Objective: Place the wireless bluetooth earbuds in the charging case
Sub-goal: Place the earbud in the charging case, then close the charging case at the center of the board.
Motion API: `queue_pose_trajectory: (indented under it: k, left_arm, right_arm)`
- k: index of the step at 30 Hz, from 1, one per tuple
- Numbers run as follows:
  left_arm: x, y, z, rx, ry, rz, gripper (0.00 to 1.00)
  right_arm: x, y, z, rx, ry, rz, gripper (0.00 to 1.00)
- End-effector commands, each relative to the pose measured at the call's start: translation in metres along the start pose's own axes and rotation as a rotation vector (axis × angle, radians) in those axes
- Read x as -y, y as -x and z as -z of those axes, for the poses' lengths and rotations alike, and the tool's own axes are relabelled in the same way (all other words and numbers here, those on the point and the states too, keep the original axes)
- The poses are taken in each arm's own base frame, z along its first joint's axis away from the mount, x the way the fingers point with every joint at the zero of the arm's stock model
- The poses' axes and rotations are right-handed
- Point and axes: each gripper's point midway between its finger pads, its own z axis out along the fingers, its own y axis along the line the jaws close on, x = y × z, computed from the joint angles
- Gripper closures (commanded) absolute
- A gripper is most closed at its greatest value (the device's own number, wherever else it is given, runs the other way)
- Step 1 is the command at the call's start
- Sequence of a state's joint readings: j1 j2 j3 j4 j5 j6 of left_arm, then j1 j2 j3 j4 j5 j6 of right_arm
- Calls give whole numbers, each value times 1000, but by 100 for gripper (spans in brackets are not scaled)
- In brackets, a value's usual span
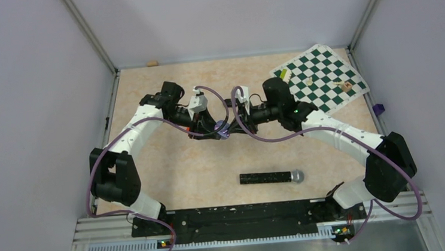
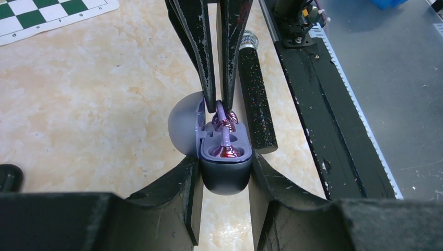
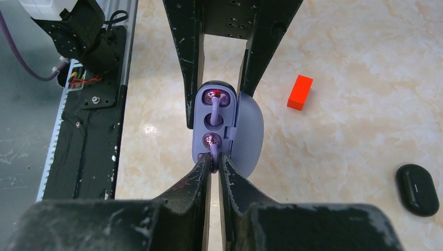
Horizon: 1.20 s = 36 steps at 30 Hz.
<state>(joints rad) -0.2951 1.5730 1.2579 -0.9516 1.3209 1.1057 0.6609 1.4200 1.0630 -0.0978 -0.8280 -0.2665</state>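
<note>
My left gripper [image 2: 225, 180] is shut on the charging case [image 2: 226, 175], a dark pod with a lavender inside, and holds it above the table. Its lid [image 2: 184, 123] stands open to the side. One purple earbud [image 2: 228, 151] sits in the socket nearest the left fingers, shiny head up. My right gripper [image 3: 214, 160] comes in from the opposite side and is shut on the thin stem of the other earbud [image 3: 211, 139], whose head is at the case's second socket. From above, both grippers meet at the case [image 1: 221, 128] mid-table.
A long black microphone [image 1: 271, 177] lies near the front rail, close beside the case in the left wrist view. A green chessboard mat [image 1: 318, 79] lies at the back right. A red block [image 3: 300, 92] and a glossy black oval pod [image 3: 417, 189] lie on the table.
</note>
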Motion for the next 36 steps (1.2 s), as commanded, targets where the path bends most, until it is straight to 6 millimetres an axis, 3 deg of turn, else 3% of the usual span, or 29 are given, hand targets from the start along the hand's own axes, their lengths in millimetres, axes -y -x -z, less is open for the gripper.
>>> queue_pose_trajectory:
  k: [1, 5, 12, 18, 23, 28, 31, 36]
  left_arm:
    - [14, 36, 4, 89, -28, -88, 100]
    - [13, 35, 4, 88, -27, -86, 100]
    - [13, 35, 3, 87, -28, -82, 100]
    - [12, 35, 3, 91, -30, -80, 100]
    - [12, 35, 3, 97, -35, -72, 100]
    - [14, 38, 3, 106, -41, -73, 100]
    - [16, 39, 3, 109, -43, -74, 100]
    - [17, 39, 2, 114, -47, -73, 100]
  right_arm:
    - [-2, 21, 4, 27, -12, 58, 89]
    - [-3, 22, 4, 28, -7, 56, 80]
    - [-10, 32, 9, 43, 13, 69, 75]
    - [-9, 62, 38, 102, -52, 155, 71]
    - [18, 71, 66, 183, -215, 144, 63]
    - [40, 61, 72, 207, -296, 114, 34]
    - [44, 54, 66, 210, -285, 84, 3]
    - [51, 38, 55, 187, -273, 28, 1]
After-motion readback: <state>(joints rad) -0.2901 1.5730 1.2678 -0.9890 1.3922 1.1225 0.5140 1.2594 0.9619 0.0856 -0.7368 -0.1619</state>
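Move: Just about 2 cm to the left of the right hand and 2 cm below lies the open charging case, its near earbud's stem still between the right fingers. On the table some 18 cm lower, the red block stands about 15 cm left and 6 cm ahead of the right hand; the black oval case is straight ahead by roughly 15 cm. The left hand already grips the charging case, its middle about 1 cm right of and 1 cm above that hand's point. Letting go of the earbud's stem, the right hand parts its fingers a little while easing about 1 cm back, then swings quickly up, right and forward away from the charging case. It sinks slightly at the end, finishing some 5 cm off in each of those directions, fingers wide open and wrist turned about 15 degrees clockwise. The left hand keeps its grip on the case, rising about 1 cm. ##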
